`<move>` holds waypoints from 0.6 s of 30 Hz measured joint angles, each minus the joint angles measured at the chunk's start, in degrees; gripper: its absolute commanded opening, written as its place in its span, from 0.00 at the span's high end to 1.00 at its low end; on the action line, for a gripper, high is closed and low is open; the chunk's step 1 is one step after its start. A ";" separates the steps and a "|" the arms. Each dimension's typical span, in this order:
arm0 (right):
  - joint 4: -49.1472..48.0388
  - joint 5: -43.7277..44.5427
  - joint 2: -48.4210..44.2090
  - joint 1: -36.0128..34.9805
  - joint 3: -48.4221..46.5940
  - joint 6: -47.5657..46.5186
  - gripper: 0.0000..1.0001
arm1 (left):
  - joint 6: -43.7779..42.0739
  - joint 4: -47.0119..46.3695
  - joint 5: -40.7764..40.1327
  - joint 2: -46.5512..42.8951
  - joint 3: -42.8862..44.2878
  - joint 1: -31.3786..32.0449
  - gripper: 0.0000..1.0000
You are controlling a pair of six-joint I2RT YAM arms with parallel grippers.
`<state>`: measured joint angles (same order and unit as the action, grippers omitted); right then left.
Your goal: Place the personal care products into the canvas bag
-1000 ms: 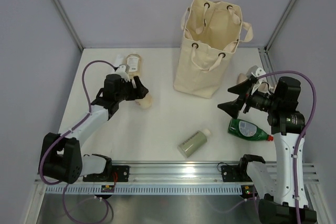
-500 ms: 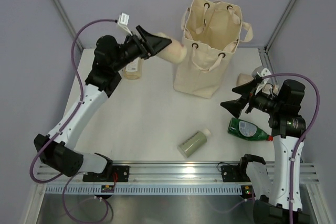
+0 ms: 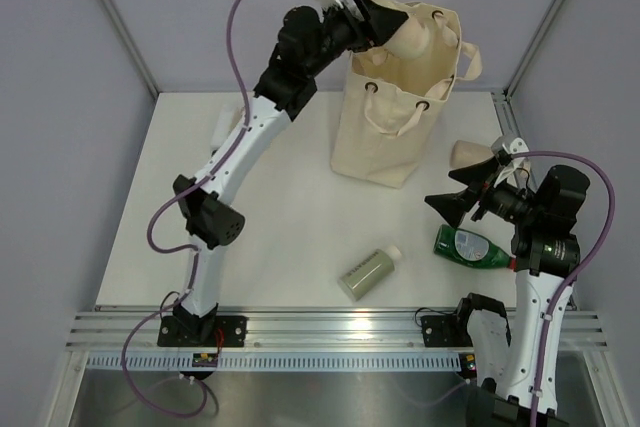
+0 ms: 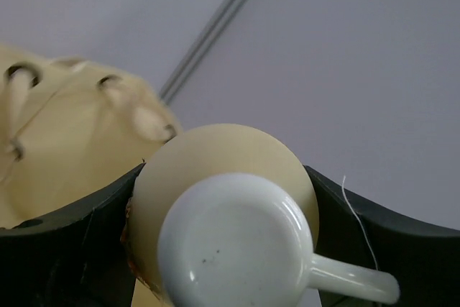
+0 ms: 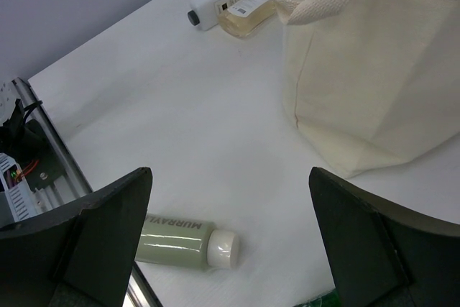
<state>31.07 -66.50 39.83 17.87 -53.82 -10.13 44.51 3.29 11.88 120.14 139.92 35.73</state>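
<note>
The tall cream canvas bag [image 3: 385, 117] stands at the back of the table with its mouth open. My left gripper [image 3: 388, 22] hangs over that mouth, shut on a peach bottle [image 3: 415, 35]. The left wrist view looks onto this bottle [image 4: 215, 156] and its white pump cap [image 4: 233, 242], squeezed between both black fingers, with the bag [image 4: 65, 134] below. My right gripper [image 3: 465, 197] hovers open and empty above the table's right side. A sage green bottle [image 3: 368, 272] and a dark green labelled bottle [image 3: 475, 249] lie near it. In the right wrist view the sage bottle [image 5: 176, 242] lies below the open gripper [image 5: 230, 172].
A peach container [image 3: 468, 155] lies right of the bag, close to the right wrist. A white bottle [image 5: 215, 6] and an amber one [image 5: 248, 14] lie at the far left of the table. The metal rail [image 3: 340, 325] runs along the near edge.
My left arm has lifted the peach bottle off the left side of the table and swung it up and right, over the bag's mouth. The right arm has barely shifted.
</note>
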 measured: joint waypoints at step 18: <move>9.94 3.65 4.33 1.90 0.57 -10.03 0.01 | -29.14 21.81 -7.82 7.65 -10.58 4.74 0.70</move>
<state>41.01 -62.85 44.16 19.77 -53.25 -20.16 15.38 25.10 4.05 127.79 129.34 40.47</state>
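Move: The left hand holds the pump bottle above the bag's near-left rim; the middle of the bag mouth lies roughly 6 cm to the right, 3 cm farther out and 14 cm below. On the table, the brown block is some 32 cm right of the mouth and 2 cm farther out, and the amber bottle is about 39 cm left of it and 13 cm farther out. From the idle right hand, the mouth lies about 27 cm ahead, 8 cm left and 5 cm above. Still gripping the pump bottle, the left hand plunges about 27 cm down into the canvas bag, fast at first and then slowing, reaching forward a little before easing back while its fingers tip some 45 degrees from slightly raised to slanting down. The arm or gripper bears on the bag's near-left rim. The right hand, open and empty, sinks about 4 cm. ##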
